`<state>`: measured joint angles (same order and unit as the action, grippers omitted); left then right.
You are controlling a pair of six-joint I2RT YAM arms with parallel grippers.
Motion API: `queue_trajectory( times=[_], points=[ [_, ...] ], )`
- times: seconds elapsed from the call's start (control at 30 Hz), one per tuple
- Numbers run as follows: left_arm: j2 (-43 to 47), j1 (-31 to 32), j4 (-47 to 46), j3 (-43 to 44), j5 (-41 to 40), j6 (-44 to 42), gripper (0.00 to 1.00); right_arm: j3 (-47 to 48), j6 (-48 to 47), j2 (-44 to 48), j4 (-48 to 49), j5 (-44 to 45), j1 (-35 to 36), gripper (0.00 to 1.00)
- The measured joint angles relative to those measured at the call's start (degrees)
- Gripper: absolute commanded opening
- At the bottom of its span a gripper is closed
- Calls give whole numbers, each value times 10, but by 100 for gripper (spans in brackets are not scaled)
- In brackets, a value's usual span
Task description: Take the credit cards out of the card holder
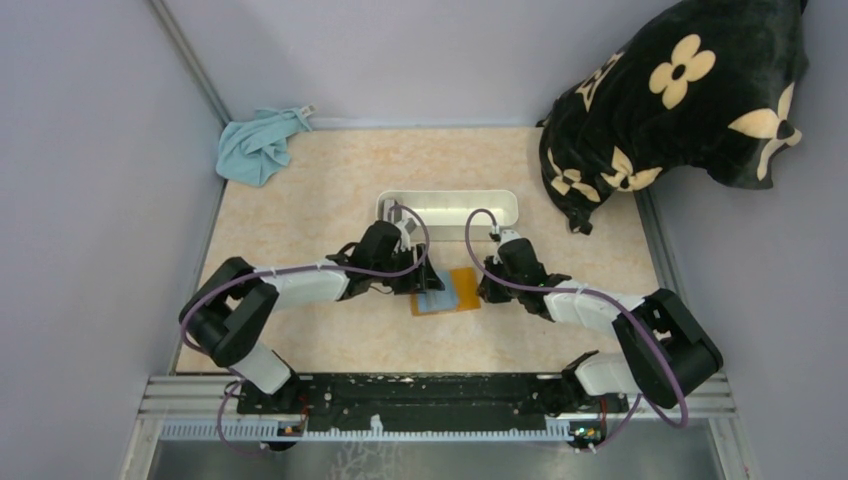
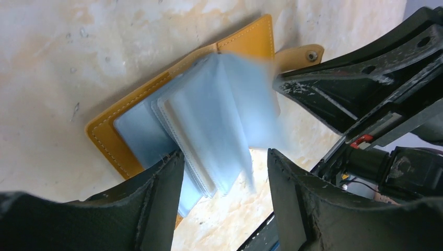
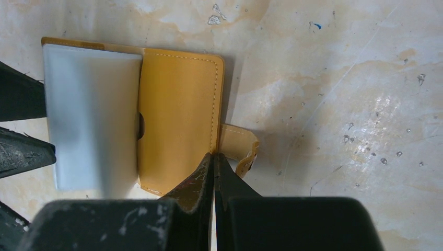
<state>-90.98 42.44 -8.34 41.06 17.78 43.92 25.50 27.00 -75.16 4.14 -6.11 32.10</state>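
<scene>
The orange-brown card holder (image 1: 463, 291) lies open on the table between both arms. Pale translucent sleeves (image 2: 214, 125) fan up from its spine; in the right wrist view they (image 3: 91, 115) cover its left half (image 3: 177, 104). No credit card can be told apart from the sleeves. My left gripper (image 2: 224, 154) hangs open over the sleeves' free edges, a finger on each side, holding nothing. My right gripper (image 3: 213, 155) is shut, its tips pressed on the holder's right edge beside the snap strap (image 3: 237, 144).
A long white tray (image 1: 445, 194) stands just behind the holder. A light blue cloth (image 1: 258, 145) lies in the back left corner. A black flowered pillow (image 1: 680, 100) fills the back right. Walls close in the left and right sides.
</scene>
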Motion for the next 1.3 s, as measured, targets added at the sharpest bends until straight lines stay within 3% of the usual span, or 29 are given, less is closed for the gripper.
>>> queue_trajectory(
  times=[0.83, 1.3],
  points=[
    [-78, 6, -25, 121, 22, -1, 64, -30, 1, 43, -6, 6, -1, 0],
    [-91, 25, -32, 127, 42, 0, 62, -34, 1, 49, -11, 0, -1, 0]
  ],
)
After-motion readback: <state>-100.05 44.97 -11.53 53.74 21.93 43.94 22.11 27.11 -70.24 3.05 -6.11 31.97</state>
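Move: The card holder lies open beneath my left hand, its stack of clear sleeve pages centred about 3 cm below my fingertips and 1 cm back and 1 cm right of them. The holder's bare right half is centred some 8 cm to my left hand's right and 1 cm back, and the white tray about 15 cm ahead, 2 cm right. From my right hand's shut tips, the sleeve pages are about 9 cm left, level ahead; the strap sits 1 cm right and 1 cm ahead. With its fingers kept about two-thirds open, my left hand carries the raised sleeve page over from the left half towards the bare right half, sweeping some 6 cm right while going 4 cm forward; it climbs in the second part, then eases back 1.5 cm and ends about 3 cm higher. My right hand keeps its shut tips on the holder's right edge by the strap, shifting about 1.5 cm back and right. ##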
